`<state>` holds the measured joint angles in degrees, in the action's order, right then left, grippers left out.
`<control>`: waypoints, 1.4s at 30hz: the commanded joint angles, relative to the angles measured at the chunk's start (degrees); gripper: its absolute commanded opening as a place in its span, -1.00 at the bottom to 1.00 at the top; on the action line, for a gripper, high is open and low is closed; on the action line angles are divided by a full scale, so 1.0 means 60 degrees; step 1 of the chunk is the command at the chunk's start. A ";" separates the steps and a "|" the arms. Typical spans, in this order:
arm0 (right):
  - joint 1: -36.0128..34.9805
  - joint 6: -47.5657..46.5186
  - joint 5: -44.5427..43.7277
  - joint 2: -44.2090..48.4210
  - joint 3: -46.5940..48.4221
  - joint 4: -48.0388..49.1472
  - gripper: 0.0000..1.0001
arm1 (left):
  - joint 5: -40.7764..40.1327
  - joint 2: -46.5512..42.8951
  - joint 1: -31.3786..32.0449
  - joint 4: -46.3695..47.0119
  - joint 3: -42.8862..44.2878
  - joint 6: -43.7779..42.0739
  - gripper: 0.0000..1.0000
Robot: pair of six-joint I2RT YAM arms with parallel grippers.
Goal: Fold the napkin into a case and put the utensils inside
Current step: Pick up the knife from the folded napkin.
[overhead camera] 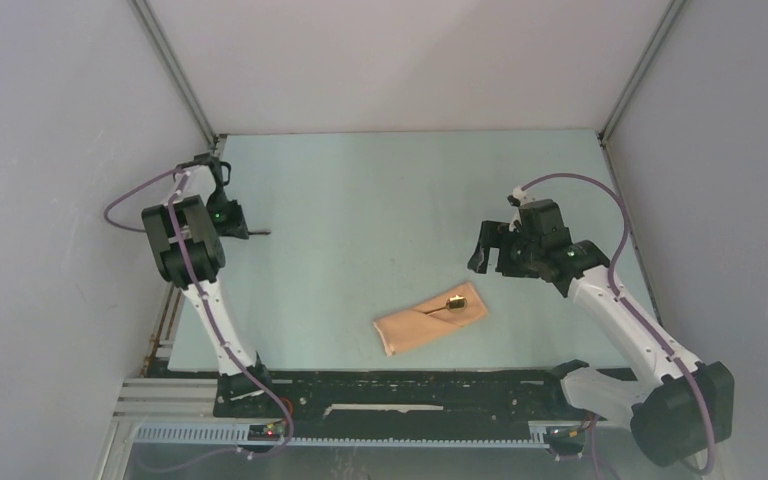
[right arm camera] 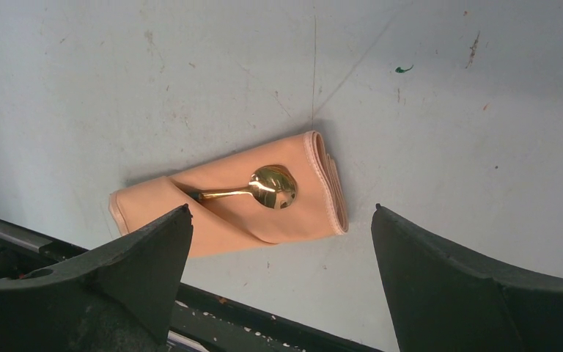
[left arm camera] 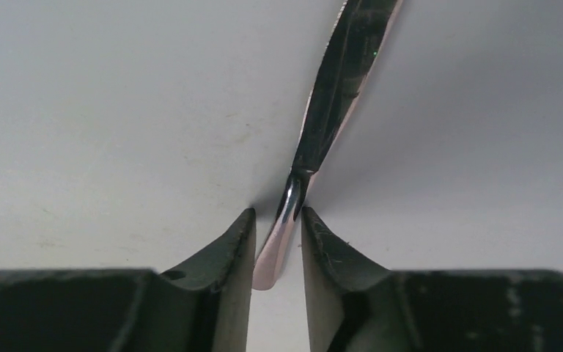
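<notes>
The napkin lies folded as a peach case (overhead camera: 432,317) near the table's front middle, also in the right wrist view as the case (right arm camera: 227,227). A gold spoon (overhead camera: 453,300) rests in it, bowl out, handle tucked under a fold; the spoon (right arm camera: 271,187) shows clearly there. My left gripper (overhead camera: 235,225) is at the far left of the table. Its jaws (left arm camera: 275,214) are drawn in against the handle of a slim silvery knife (left arm camera: 337,88), whose tip (overhead camera: 257,233) pokes out to the right. My right gripper (overhead camera: 488,255) hovers above and right of the case, open (right arm camera: 282,208) and holding nothing.
White walls with metal corner posts (overhead camera: 175,70) close in the pale table on three sides. A black rail (overhead camera: 410,385) runs along the near edge, just below the case.
</notes>
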<state>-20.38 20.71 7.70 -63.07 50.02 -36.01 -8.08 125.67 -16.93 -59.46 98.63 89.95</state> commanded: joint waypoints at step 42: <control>0.0551 0.0919 0.3904 -0.1276 -0.1020 0.3062 0.99 | -0.1282 -0.5988 0.7711 0.4103 -0.5145 -0.9244 -1.00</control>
<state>-17.69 26.11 22.85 -68.14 43.86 -25.36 -16.99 96.47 25.36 -43.38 68.55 50.35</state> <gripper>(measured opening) 0.993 0.023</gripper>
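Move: The knife lies crosswise between the left gripper's half-open pads, about 1 cm below the hand point, its middle roughly 3 cm to the left. From the left hand, the folded napkin is some 48 cm right and 24 cm back. The spoon showing on it is about 50 cm right and 20 cm back, both 1 cm below. From the right hand the knife is about 66 cm left, 15 cm ahead and 14 cm lower. Close the left fingers fully on the knife's narrow part, then carry it right and back towards the napkin, level and low at first, rising about 5 cm only at the end; go some 24 cm right and 10 cm back, turning roughly 80 degrees clockwise. With the right gripper still wide open, ease slightly right, then left, sinking about 3 cm. ##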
